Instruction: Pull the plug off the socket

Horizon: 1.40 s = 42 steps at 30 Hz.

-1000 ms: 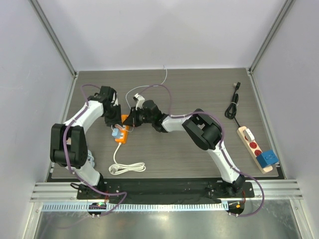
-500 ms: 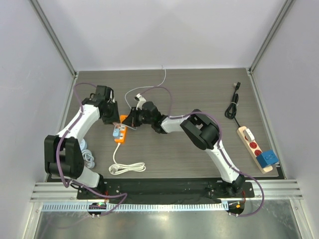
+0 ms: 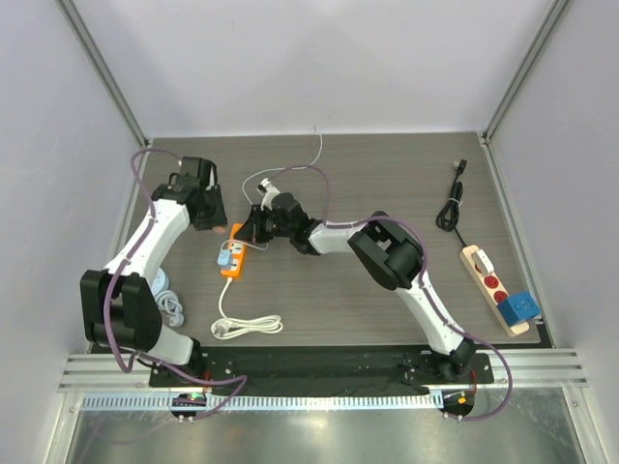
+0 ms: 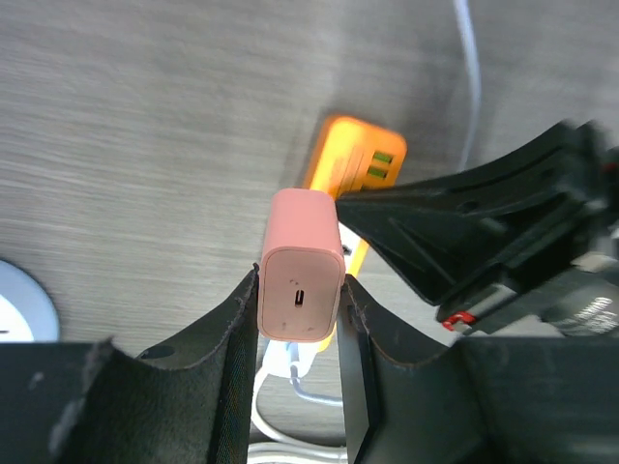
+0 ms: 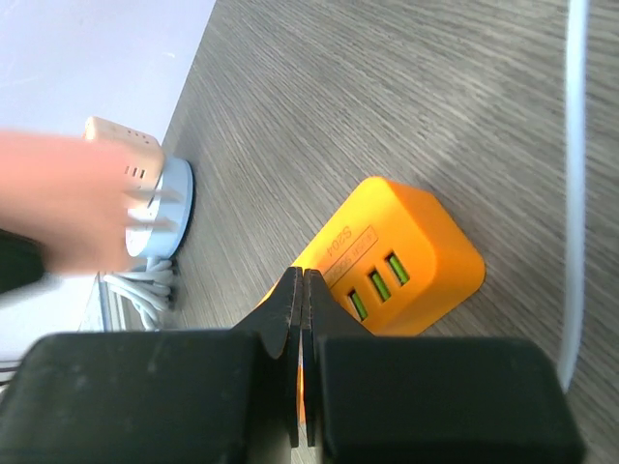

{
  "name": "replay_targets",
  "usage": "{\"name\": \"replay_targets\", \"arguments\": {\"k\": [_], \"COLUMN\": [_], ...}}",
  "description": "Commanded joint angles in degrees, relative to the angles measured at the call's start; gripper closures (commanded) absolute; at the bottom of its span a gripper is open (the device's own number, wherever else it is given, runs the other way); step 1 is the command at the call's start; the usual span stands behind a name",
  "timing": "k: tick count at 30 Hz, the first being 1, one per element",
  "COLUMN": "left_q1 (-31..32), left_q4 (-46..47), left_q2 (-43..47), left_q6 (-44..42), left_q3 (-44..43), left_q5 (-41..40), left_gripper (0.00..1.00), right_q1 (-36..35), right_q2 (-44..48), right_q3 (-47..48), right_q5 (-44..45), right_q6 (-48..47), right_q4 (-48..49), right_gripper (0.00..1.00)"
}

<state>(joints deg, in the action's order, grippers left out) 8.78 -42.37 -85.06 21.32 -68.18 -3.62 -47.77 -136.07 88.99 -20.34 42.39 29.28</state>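
The dark blue plug (image 3: 519,306) sits in the near end of the beige socket (image 3: 486,280) at the far right of the table; both grippers are far from it. My left gripper (image 4: 301,290) is shut on a pink cube (image 4: 302,275), held in the air just left of the orange strip (image 3: 235,253). My right gripper (image 5: 297,280) is shut with nothing in it, and its tips rest on the end of the orange strip (image 5: 406,256). In the top view the left gripper (image 3: 207,218) and right gripper (image 3: 251,232) flank that strip's far end.
A light-blue cube (image 3: 226,258) on a white cable (image 3: 247,327) stays plugged in the orange strip. A round light-blue socket (image 5: 166,205) with another pink cube (image 5: 121,137) lies at the left edge. The beige strip's black cord (image 3: 451,208) is coiled at the back right.
My left arm has swung up and to the left, away from the orange strip, with the pink cube in its grip. The right gripper has stayed shut at the strip, shifting slightly left.
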Motion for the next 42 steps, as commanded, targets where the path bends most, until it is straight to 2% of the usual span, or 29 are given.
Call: {"name": "replay_targets", "arguments": {"k": [1, 3, 5, 7, 10, 13, 17, 19, 24, 26, 30, 36, 39, 40, 42], "left_q1": [0.19, 0.19, 0.36, 0.80, 3.08, 5.11, 11.24, 14.41, 25.39, 26.72, 28.66, 31.21, 31.21, 31.13, 31.13], "left_q4": [-1.13, -1.84, -1.05, 1.14, 1.24, 4.13, 8.78, 11.69, 16.69, 18.37, 26.87, 30.06, 31.03, 30.77, 28.50], "left_q2": [3.58, 3.84, 4.28, 4.11, 2.97, 2.09, -0.81, -4.05, -17.30, -20.92, -30.50, -40.00, -41.94, -42.29, -42.65], "left_q6": [1.88, 3.63, 6.18, 9.52, 12.16, 13.92, 15.76, 17.08, 18.84, 19.37, 24.45, 26.32, 25.27, 23.17, 20.53], "left_q3": [-7.04, -11.26, -12.58, -12.76, -13.03, -11.19, -9.78, -9.86, -16.88, -18.64, -21.99, -27.87, -29.54, -30.86, -32.10], "left_q5": [-4.21, 0.07, 3.25, 9.84, 11.00, 13.36, 14.95, 14.60, 15.56, 16.53, 24.07, 26.55, 27.61, 27.70, 27.35], "left_gripper": [1.00, 1.00, 1.00, 1.00, 1.00, 1.00, 1.00, 1.00, 1.00, 1.00, 1.00, 1.00, 0.81, 0.69, 0.59], "right_q1": [2.15, 3.98, 5.48, 8.47, 12.68, 16.11, 20.77, 22.53, 30.43, 33.60, 42.64, 46.98, 46.98, 46.89, 46.89], "right_q2": [0.01, 1.51, 2.91, 3.62, 5.72, 10.90, 18.98, 23.29, 29.52, 31.82, 36.83, 42.29, 41.59, 41.15, 39.75], "right_q3": [2.94, 2.42, 0.93, -0.13, -1.18, -7.68, -16.80, -19.81, -27.96, -31.39, -37.04, -42.58, -42.23, -42.41, -42.58], "right_q5": [-2.77, -4.79, -6.98, -8.57, -11.47, -11.74, -10.69, -7.45, -3.84, -3.39, -1.47, 3.20, 1.10, 0.39, -0.75], "right_q6": [1.10, 3.04, 4.62, 9.01, 13.41, 14.47, 10.79, 7.03, 2.78, 2.96, 1.65, -1.08, -0.65, 0.84, 1.81], "right_q4": [-0.12, 3.32, 7.25, 10.87, 15.45, 20.81, 19.34, 17.58, 9.13, 10.00, 8.35, 6.50, 7.54, 8.51, 10.88], "right_gripper": [0.99, 0.99, 0.99, 0.99, 0.99, 0.99, 0.97, 0.96, 0.95, 0.95, 0.95, 0.95, 0.95, 0.95, 0.95]}}
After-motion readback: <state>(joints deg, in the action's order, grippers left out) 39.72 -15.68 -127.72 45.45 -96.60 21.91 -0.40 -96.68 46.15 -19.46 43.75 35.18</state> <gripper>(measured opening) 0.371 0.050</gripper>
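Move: The left hand already has the pink plug clear of the orange socket, whose middle lies about 5 cm back, 2 cm right and 10 cm below it. The bare spot the plug is bound for is some 37 cm right, 3 cm ahead and 12 cm below. From the right hand, shut at the orange socket's far end, the socket's middle is roughly 4 cm back, 2 cm left and 3 cm below; the black coiled cord lies about 52 cm right, 7 cm ahead and 5 cm below. Up about 10 cm, then in a long sweep some 37 cm to the right and down about 17 cm from its peak, the left hand carries the pink plug away from the orange socket, rolling and turning clockwise and keeping its grip. The right hand, fingers still shut, leaves the socket and clears the way, going about 44 cm right and 11 cm forward, rising before it sinks partway, and swinging some 50 degrees clockwise. ##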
